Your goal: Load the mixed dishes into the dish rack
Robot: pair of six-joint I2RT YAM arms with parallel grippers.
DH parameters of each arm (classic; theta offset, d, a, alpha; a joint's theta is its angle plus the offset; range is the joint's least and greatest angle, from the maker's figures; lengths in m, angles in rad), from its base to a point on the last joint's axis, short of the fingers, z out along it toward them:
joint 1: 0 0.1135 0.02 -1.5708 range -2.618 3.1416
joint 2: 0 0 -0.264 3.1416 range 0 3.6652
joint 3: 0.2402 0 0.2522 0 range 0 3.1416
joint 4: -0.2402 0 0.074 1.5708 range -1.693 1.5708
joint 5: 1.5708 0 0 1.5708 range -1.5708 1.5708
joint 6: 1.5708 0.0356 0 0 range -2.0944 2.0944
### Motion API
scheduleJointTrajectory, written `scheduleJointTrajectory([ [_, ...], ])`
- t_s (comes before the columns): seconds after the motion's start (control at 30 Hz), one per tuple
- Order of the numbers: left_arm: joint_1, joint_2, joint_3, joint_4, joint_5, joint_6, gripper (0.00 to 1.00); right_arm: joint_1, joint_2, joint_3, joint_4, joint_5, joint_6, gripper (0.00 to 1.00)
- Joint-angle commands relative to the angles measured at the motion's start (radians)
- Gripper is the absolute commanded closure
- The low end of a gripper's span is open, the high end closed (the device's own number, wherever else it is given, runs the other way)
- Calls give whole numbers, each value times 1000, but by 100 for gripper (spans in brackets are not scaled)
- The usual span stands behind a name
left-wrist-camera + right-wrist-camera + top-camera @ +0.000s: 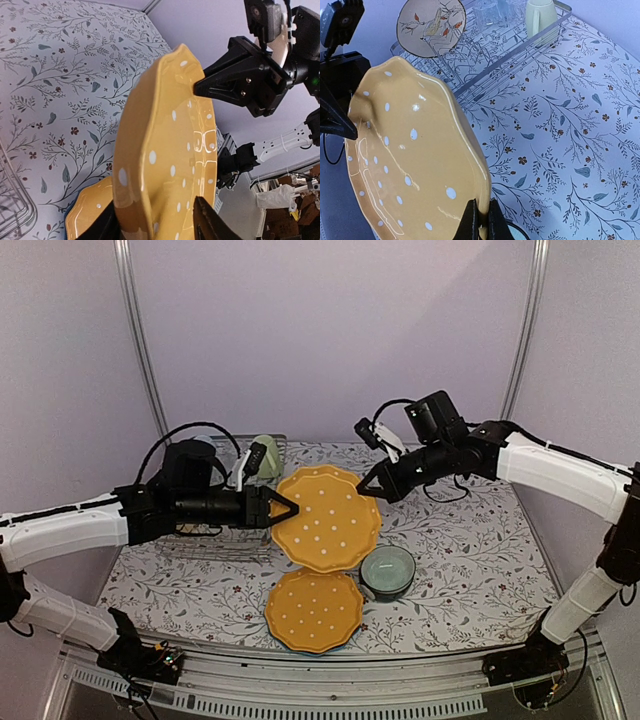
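Note:
A yellow dotted plate hangs tilted above the table between both arms. My right gripper is shut on its right rim. My left gripper has its jaws on either side of the opposite rim, not yet shut on it. A second yellow dotted plate lies flat on the table below, beside a teal bowl. The dish rack stands at the left, partly hidden by my left arm.
In the rack stand a tan bird-patterned plate, a clear glass and a pale yellow-green mug. A floral cloth covers the table. Metal frame posts rise at the back corners.

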Motion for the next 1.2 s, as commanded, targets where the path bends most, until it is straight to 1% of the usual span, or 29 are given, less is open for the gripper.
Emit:
scheduleJointTrajectory([
  [0.0,-12,15,-6,74,47,-21,58,-7,-74,-13,132,0,40,100],
  [0.13,-12,19,4,76,47,-23,69,-7,-88,-35,155,-3,44,100],
  [0.23,-12,23,18,78,52,-21,85,-7,-89,-38,158,-8,46,100],
  [0.3,-11,22,31,76,52,-13,99,-6,-88,-41,158,-10,42,100],
  [0.37,-10,12,45,66,40,-3,100,-7,-86,-42,154,-7,40,100],
  [0.4,-8,3,51,59,20,4,100,-7,-85,-42,152,-2,40,98],
  [0.43,-7,-9,62,38,-1,17,100,-7,-84,-42,145,0,39,94],
  [0.5,1,-38,74,-9,-50,34,100,-6,-83,-41,136,2,35,79],
  [0.53,7,-55,83,-32,-79,43,100,-7,-84,-41,132,7,35,69],
  [0.57,13,-70,92,-59,-105,55,100,-7,-86,-41,127,14,34,54],
  [0.6,23,-86,101,-86,-131,67,100,-7,-88,-42,124,21,34,44],
  [0.67,43,-115,119,-150,-186,89,100,-7,-94,-44,121,44,34,30],
  [0.73,67,-151,144,-223,-261,117,100,-7,-104,-46,117,60,34,21],
  [0.83,76,-191,195,-354,-443,164,100,-7,-108,-50,116,70,33,17],
  [0.87,80,-203,212,-392,-532,184,100,-7,-108,-53,116,70,33,16],
  [1.0,91,-243,267,-516,-776,235,100,-7,-94,-58,120,72,37,15],
  [1.17,120,-234,333,-638,-1043,274,100,-7,-75,-61,127,60,44,15],
])
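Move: The yellow plate still hangs in the right fingers by its upper right edge, its middle some 7 cm to that hand's left, 4 cm back and 3 cm below. From the left hand, whose half-open fingers straddle the left rim, the middle is about 7 cm right, level in reach and 2 cm lower. From that hand the rack's middle lies roughly 19 cm left, 14 ahead, 17 below; the plate stack 5 right, 12 back, 20 below; the bowls 20 right, 4 back, 18 below. The yellow plate passes from right to left: the left fingers close on its left rim while that hand stays almost in place, then the right fingers open wide and let go, that hand rising about 3 cm. The left hand carries the plate left towards the rack, about 17 cm, rising some 7 cm and easing forward, its wrist swinging mainly counter-clockwise with its left side lifting. ##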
